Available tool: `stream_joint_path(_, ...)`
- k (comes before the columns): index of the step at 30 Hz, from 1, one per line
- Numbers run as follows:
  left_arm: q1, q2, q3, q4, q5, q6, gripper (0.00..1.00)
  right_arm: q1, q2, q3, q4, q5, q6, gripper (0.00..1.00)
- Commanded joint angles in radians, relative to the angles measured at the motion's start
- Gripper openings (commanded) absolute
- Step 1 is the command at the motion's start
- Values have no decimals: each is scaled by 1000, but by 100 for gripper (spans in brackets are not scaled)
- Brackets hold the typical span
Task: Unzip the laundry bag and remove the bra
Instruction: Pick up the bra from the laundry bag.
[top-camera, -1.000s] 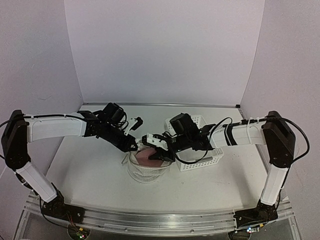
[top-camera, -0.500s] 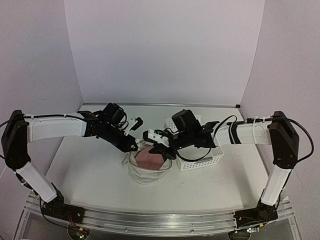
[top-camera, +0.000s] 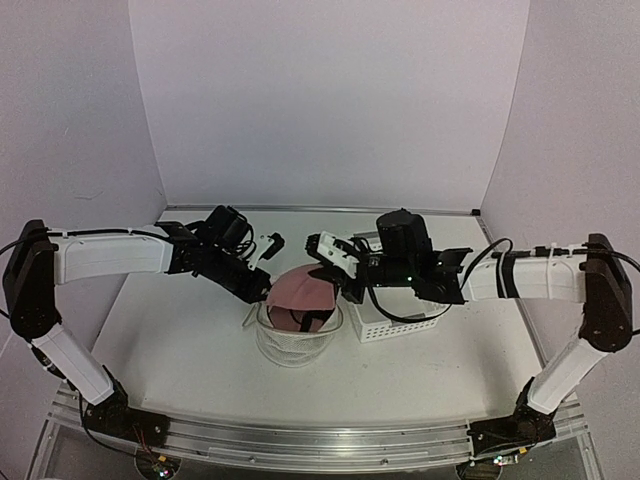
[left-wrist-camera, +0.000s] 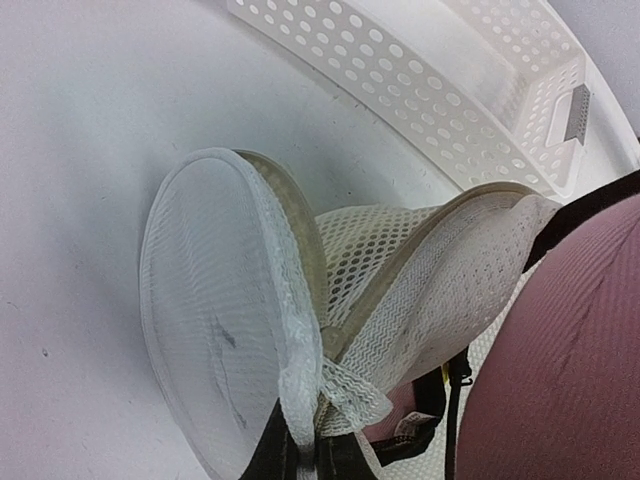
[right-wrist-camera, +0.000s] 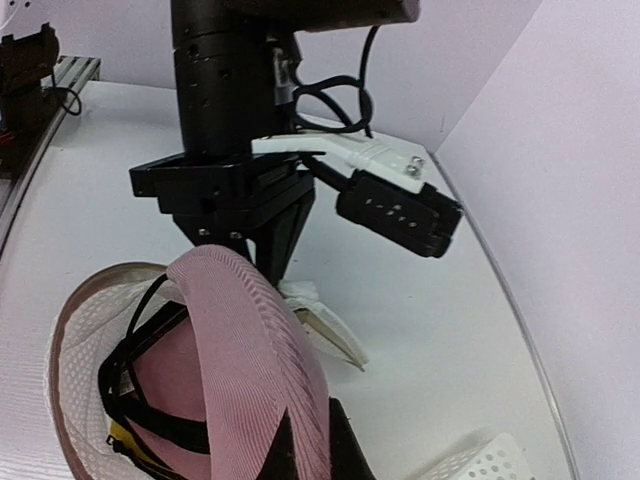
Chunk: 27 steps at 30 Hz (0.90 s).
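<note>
The laundry bag (top-camera: 293, 342) stands open on the table as a white mesh tub, its round lid (left-wrist-camera: 205, 315) flipped to the left. My left gripper (top-camera: 264, 289) is shut on the bag's rim by the lid hinge; in its wrist view the fingers (left-wrist-camera: 345, 462) pinch the mesh edge. The bra (top-camera: 303, 294) shows as a pink ribbed cup lifted partly out of the bag, black straps (right-wrist-camera: 140, 405) and a bit of yellow still inside. My right gripper (top-camera: 336, 274) is shut on the cup's right edge (right-wrist-camera: 300, 400).
A white lattice plastic basket (top-camera: 405, 318) stands right of the bag, under the right forearm. The two grippers are close together above the bag; the left one (right-wrist-camera: 250, 200) fills the right wrist view. Walls enclose the table at the back and sides.
My right gripper has shut on the bra's pink cup and drawn back up and to the right, raising the cup out of the bag. The left gripper has stayed put.
</note>
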Motion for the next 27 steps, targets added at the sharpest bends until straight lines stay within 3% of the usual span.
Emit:
stream_joint_path(1, 4, -13, -2, 6, -12, -4, 0, -3, -100, -9, 163, 122, 30, 0)
stream_joint_path(16, 4, -5, 1, 6, -20, -8, 0, -2, -216, 61, 200, 306, 13, 0)
stream_joint_path(27, 4, -7, 3, 7, -57, -22, 0, -6, -254, 231, 137, 560, -36, 0)
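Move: The right hand already grips the bra's upper cup. The bra's middle is about 4 cm left of this hand, 2 cm back and 6 cm below. Its laundry bag is centred roughly 5 cm left, 3 cm back and 14 cm down; the white basket sits some 15 cm right, 8 cm forward and 16 cm down. From the left hand, shut at the bag's rim, the bra is about 6 cm right and 2 cm back, and the bag 6 cm right, 5 cm back and 6 cm below. Keeping its pinch on the cup, the right hand pulls the bra upward out of the open bag, rising about 18 cm while drifting some 5 cm each forward and right. Its fingers tip upward and swing clockwise, roughly 35 degrees in all. The left hand stays still, holding the bag's rim by its gathered mesh. ##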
